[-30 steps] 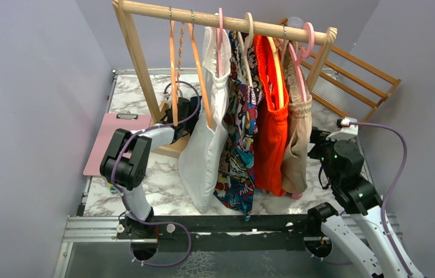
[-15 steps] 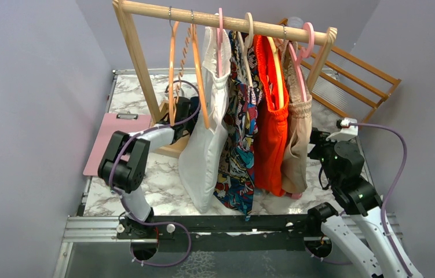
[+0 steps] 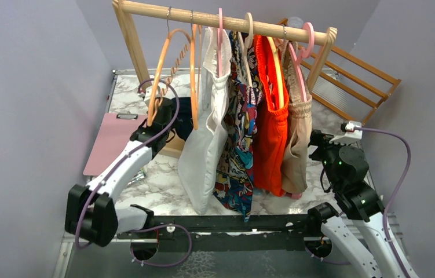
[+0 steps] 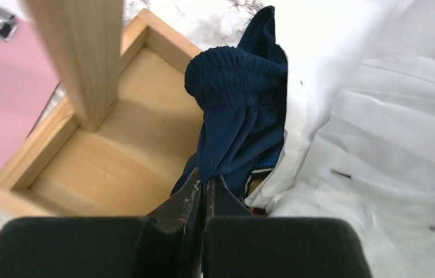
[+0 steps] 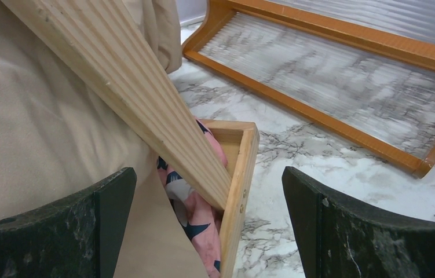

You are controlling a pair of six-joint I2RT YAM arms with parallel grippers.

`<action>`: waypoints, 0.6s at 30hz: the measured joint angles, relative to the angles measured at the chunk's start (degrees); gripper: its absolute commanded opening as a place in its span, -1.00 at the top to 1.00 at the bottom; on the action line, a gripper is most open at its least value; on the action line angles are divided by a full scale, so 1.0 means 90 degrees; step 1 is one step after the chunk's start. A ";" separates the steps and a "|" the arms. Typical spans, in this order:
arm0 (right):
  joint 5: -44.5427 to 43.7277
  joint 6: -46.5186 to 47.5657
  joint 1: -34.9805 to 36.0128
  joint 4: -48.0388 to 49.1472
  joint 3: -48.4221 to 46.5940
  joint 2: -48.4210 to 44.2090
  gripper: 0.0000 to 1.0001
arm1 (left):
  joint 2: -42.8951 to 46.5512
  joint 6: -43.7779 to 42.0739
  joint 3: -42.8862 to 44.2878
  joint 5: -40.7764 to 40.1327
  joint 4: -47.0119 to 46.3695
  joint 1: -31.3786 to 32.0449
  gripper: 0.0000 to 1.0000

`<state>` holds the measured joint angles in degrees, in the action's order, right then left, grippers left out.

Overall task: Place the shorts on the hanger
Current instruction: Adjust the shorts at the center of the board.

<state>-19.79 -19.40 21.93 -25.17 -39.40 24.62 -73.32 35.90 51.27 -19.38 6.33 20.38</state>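
Note:
In the left wrist view the navy shorts lie bunched in the rack's wooden base tray, waistband up, pressed against the white shorts. My left gripper is shut on a fold of their fabric. From above, the left gripper is raised beside the rack's left post, with the shorts a dark patch behind it. Right above hangs the orange-tan hanger, tilted left, with a second like it alongside. My right gripper stands open beside the beige garment, holding nothing.
Hanging on the wooden rack are white shorts, a patterned garment, bright orange shorts and a beige garment. A pink clipboard lies at the left, and a wooden-framed panel leans at the back right.
My left gripper has shut on the navy shorts. The left arm's elbow has dropped toward the near left, and the orange-tan hanger has swung left. The right arm has stayed still.

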 measured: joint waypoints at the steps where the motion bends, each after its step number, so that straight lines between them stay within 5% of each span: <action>1: 0.0000 0.0000 0.0022 0.0002 0.0005 -0.0019 -0.96 | 0.0158 0.0049 -0.0015 -0.0032 0.0163 0.0000 1.00; 12: -0.0002 0.0002 0.0272 0.0160 0.0075 -0.0238 -0.96 | 0.3412 0.0636 0.0483 -0.0886 0.3033 0.0029 1.00; 18: -0.0002 0.0002 0.0362 0.0180 0.0075 -0.0301 -0.96 | 0.4240 0.0775 0.1056 -0.1122 0.4272 0.0029 1.00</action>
<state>-19.81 -19.38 25.19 -23.55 -38.72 21.91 -35.16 42.87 60.77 -29.47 44.77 20.64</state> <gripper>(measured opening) 0.985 0.013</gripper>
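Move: The left hand already holds the navy shorts by the waistband. The pink board they are bound for lies some 23 cm to its left, about 8 cm back and 16 cm below. White trousers hang about 10 cm to its right and 2 cm back; the empty orange hanger hangs roughly 3 cm back, 4 cm left and 12 cm overhead. From the right hand the board is about 68 cm left, 6 cm ahead and 24 cm down. Bring the left gripper briskly back some 16 cm while lifting it about 13 cm and easing it to the left, away from the white trousers and out from under the orange hanger. Keep the fingers shut on the navy shorts, let their tips rise about 10 degrees, and swing the hand slightly counter-clockwise. ##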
